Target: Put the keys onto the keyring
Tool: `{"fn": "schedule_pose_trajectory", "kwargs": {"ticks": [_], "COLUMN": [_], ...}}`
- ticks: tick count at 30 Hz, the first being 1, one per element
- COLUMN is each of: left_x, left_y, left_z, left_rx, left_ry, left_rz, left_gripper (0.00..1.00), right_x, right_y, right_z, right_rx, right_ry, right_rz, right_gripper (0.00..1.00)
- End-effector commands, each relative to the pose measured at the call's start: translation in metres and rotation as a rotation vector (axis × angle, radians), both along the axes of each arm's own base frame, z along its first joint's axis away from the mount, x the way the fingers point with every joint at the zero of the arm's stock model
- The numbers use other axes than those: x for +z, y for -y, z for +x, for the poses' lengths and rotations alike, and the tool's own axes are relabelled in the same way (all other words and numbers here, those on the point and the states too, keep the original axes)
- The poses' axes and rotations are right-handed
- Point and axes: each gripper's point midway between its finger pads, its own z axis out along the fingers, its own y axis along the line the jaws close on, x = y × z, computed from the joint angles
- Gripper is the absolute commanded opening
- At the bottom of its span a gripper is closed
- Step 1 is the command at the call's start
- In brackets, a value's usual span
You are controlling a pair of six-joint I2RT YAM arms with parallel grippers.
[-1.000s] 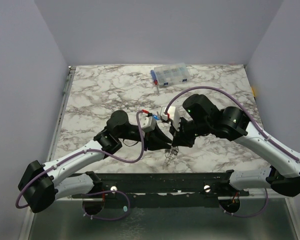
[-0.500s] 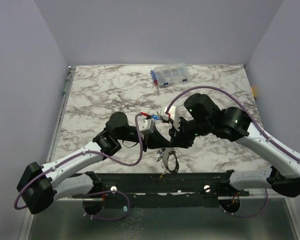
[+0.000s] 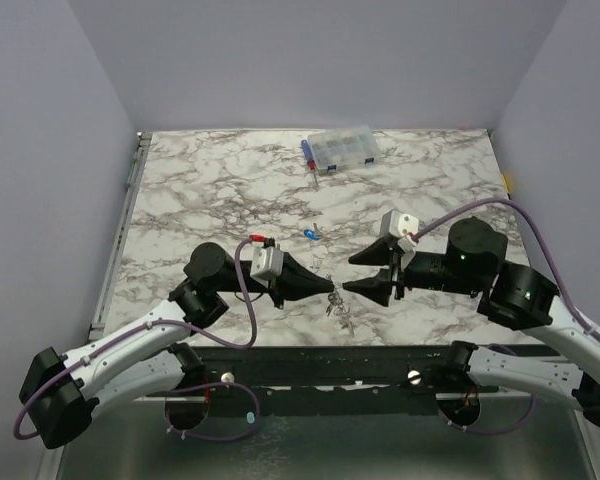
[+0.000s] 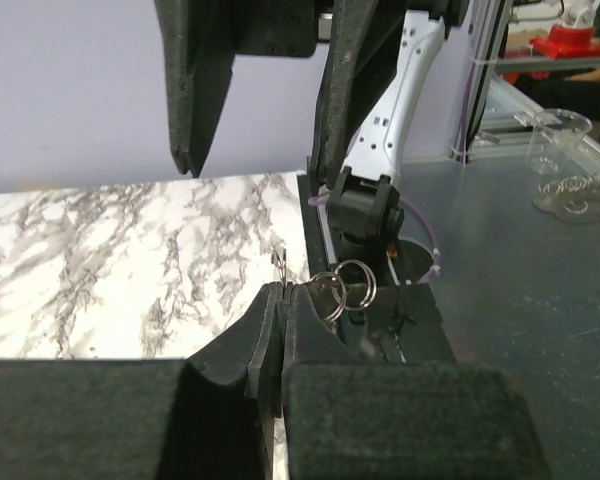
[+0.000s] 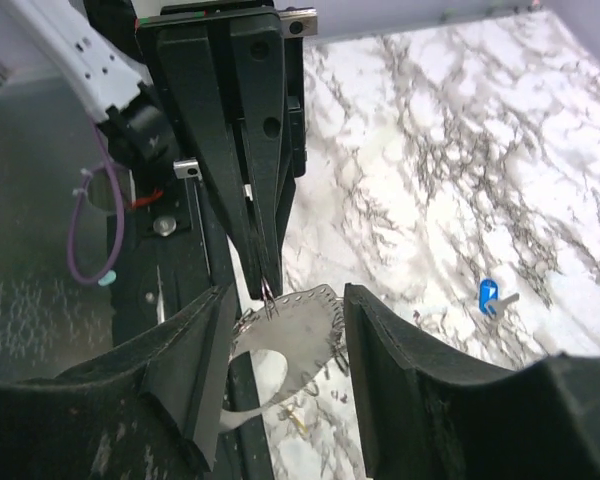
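Observation:
My left gripper (image 3: pixel 329 288) (image 4: pixel 283 290) is shut on the thin wire of the keyring (image 3: pixel 337 305), pinched at its very tip. Two small silver rings (image 4: pixel 345 288) hang beside that tip. In the right wrist view the left gripper's tip (image 5: pixel 263 285) holds the wire, and a flat grey piece (image 5: pixel 300 330) with a holed edge dangles from it. My right gripper (image 3: pixel 350 273) (image 5: pixel 285 300) stands open facing it, fingers either side of that piece without touching. A blue key (image 3: pixel 309 236) (image 5: pixel 488 296) lies on the marble behind.
A clear compartment box (image 3: pixel 340 150) with blue parts stands at the far middle of the marble table (image 3: pixel 200 190). The black base rail (image 3: pixel 320 362) runs along the near edge, just below the dangling ring. A tiny yellowish piece (image 5: pixel 298 420) lies under the right gripper.
The two grippers have stayed close together. The right one opened, let go and rose a little. The left one shut on the keyring.

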Motion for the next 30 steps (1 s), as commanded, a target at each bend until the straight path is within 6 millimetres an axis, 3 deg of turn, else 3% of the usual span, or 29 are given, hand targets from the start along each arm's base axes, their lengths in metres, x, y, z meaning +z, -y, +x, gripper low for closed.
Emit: {"fn": "schedule_pose_trajectory", "kwargs": {"ticks": [1,4,16,21,30], "left_x": [0.035,0.046,0.072,0.083,0.099], "left_y": [-0.011,-0.017,-0.033,-0.042,-0.058], "left_z": [-0.005,-0.006,-0.018,-0.019,-0.021], "left_rx": [0.035,0.054,0.045,0.071,0.105], "left_ry": [0.054,0.052,0.056,0.057,0.041], "left_rz": [-0.149,-0.199,-0.349,-0.41,-0.527], "left_gripper": [0.0,0.0,0.0,0.0,0.0], "right_x": [0.03,0.028,0.025,0.029,0.035], "right_y": [-0.004,-0.01,-0.036,-0.041,-0.044], "right_z": [0.003,-0.003,-0.015,-0.018,-0.024], "right_rx": [-0.039,0.001,0.136,0.167,0.206], "right_ry": [0.052,0.039,0.004,0.01,0.0], "right_rz": [0.216,0.277,0.339,0.359,0.394], "right_gripper": [0.52,0.46,0.45,0.35,0.34]}}
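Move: My left hand already pinches the keyring's metal end. The gap between my open right fingers lies about 3 cm to this hand's right, 1 cm ahead and 4 cm above. From my right hand, that keyring end is some 3 cm left, 1 cm back and 4 cm below. The keys hang roughly 10 cm below my right hand, 2 cm back and 1 cm left. The blue key on the table lies about 25 cm ahead, 6 cm left and 28 cm below. I lift the pinched keyring about 6.5 cm up and 4 cm left with my left hand, tilting its fingers some 20 degrees further up and keeping them shut. My right hand follows 4 cm left and 3 cm up, levels its down-pointing fingers by about 20 degrees and narrows them to roughly a third open around the keyring's end, without shutting. ##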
